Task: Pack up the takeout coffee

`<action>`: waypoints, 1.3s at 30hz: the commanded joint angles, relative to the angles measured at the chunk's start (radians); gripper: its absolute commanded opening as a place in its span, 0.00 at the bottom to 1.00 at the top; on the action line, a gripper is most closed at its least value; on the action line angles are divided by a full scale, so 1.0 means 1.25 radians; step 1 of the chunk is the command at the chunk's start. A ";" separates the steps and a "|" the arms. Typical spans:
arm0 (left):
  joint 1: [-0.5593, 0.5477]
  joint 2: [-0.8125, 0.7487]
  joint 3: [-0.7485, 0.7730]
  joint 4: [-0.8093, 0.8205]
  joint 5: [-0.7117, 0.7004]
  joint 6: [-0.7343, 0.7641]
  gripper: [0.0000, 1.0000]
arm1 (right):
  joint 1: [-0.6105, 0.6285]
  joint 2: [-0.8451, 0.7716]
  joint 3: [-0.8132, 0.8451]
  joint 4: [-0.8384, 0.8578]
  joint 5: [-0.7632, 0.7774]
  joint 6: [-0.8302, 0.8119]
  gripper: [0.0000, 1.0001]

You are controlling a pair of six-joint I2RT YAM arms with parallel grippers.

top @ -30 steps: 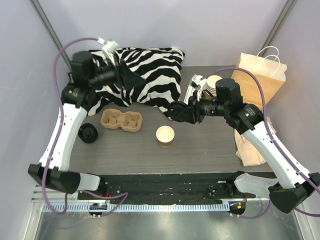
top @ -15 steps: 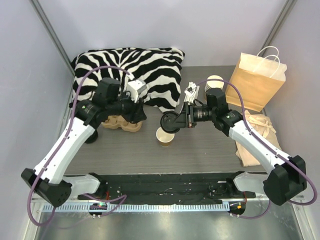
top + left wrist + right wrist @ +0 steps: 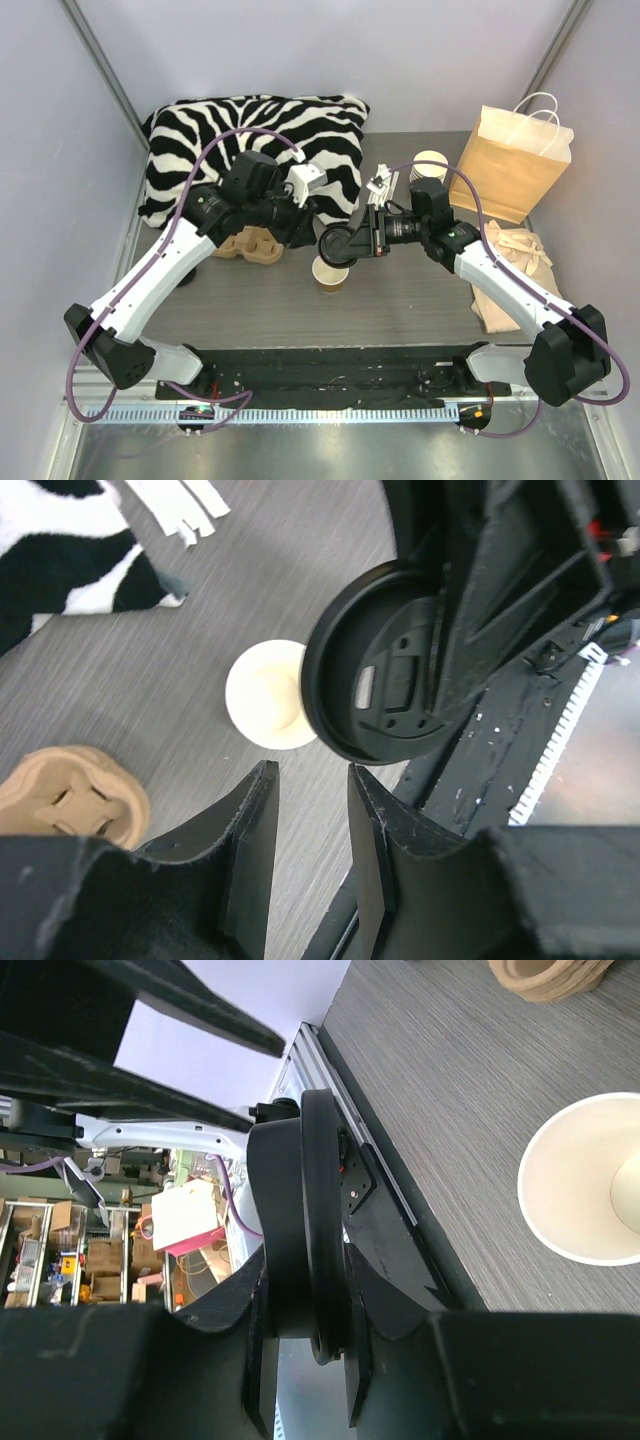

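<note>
The takeout coffee cup (image 3: 330,273), a tan paper cup with a cream inside, stands lidless on the grey table; it also shows in both wrist views (image 3: 265,695) (image 3: 590,1190). My right gripper (image 3: 341,243) (image 3: 305,1270) is shut on the round black lid (image 3: 334,246) (image 3: 300,1210). It holds the lid tilted, just above and behind the cup's rim. My left gripper (image 3: 306,226) (image 3: 310,775) hovers open to the left of the lid (image 3: 385,665), with nothing between its fingers.
A brown pulp cup carrier (image 3: 246,244) (image 3: 65,795) lies left of the cup, under the left arm. A zebra pillow (image 3: 250,125) fills the back left. A stack of cups (image 3: 428,163), a paper bag (image 3: 512,160) and a beige cloth (image 3: 512,265) are on the right.
My left arm has swung from the pillow down and right, close to the lid, and its jaws have narrowed. My right gripper has carried the lid down, to just over the cup.
</note>
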 commanded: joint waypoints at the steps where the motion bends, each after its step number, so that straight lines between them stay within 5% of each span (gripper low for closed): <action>1: -0.007 -0.005 0.046 0.034 0.050 -0.002 0.37 | 0.000 -0.003 -0.003 0.018 -0.016 -0.001 0.02; 21: -0.064 0.051 0.081 0.054 -0.014 0.000 0.31 | 0.013 0.005 -0.002 0.012 -0.019 -0.005 0.02; 31: -0.076 0.061 0.071 0.041 -0.038 0.022 0.17 | 0.022 0.012 0.002 0.016 -0.024 -0.002 0.02; 35: -0.078 0.064 0.065 0.039 -0.031 0.024 0.02 | 0.024 0.018 0.008 0.018 -0.023 -0.001 0.02; 39: -0.081 0.062 0.052 0.020 -0.019 0.030 0.00 | 0.022 0.027 0.016 0.012 -0.013 -0.006 0.09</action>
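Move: The black lid, held on edge in the right hand, has its middle about 5 cm to the right of the left hand, 2 cm back and 1 cm lower. From the right hand, the lid's middle lies some 4 cm to the left and about 1 cm down. The upright paper cup stands almost under the lid, its middle about 4 cm right, 3 cm back and 14 cm below the left hand. The egg-carton-like tray is around 18 cm left and 7 cm ahead of the left hand, 17 cm down. Rightward by about 3 cm, the left hand goes to the face of the lid, arcing up some 2 cm and back down on the way. It then stays nearly in place and shuts its half-open fingers, the tips meeting against the lid beside its small slot. The right hand keeps its pinch on the lid's edge, sinking about 1 cm. ##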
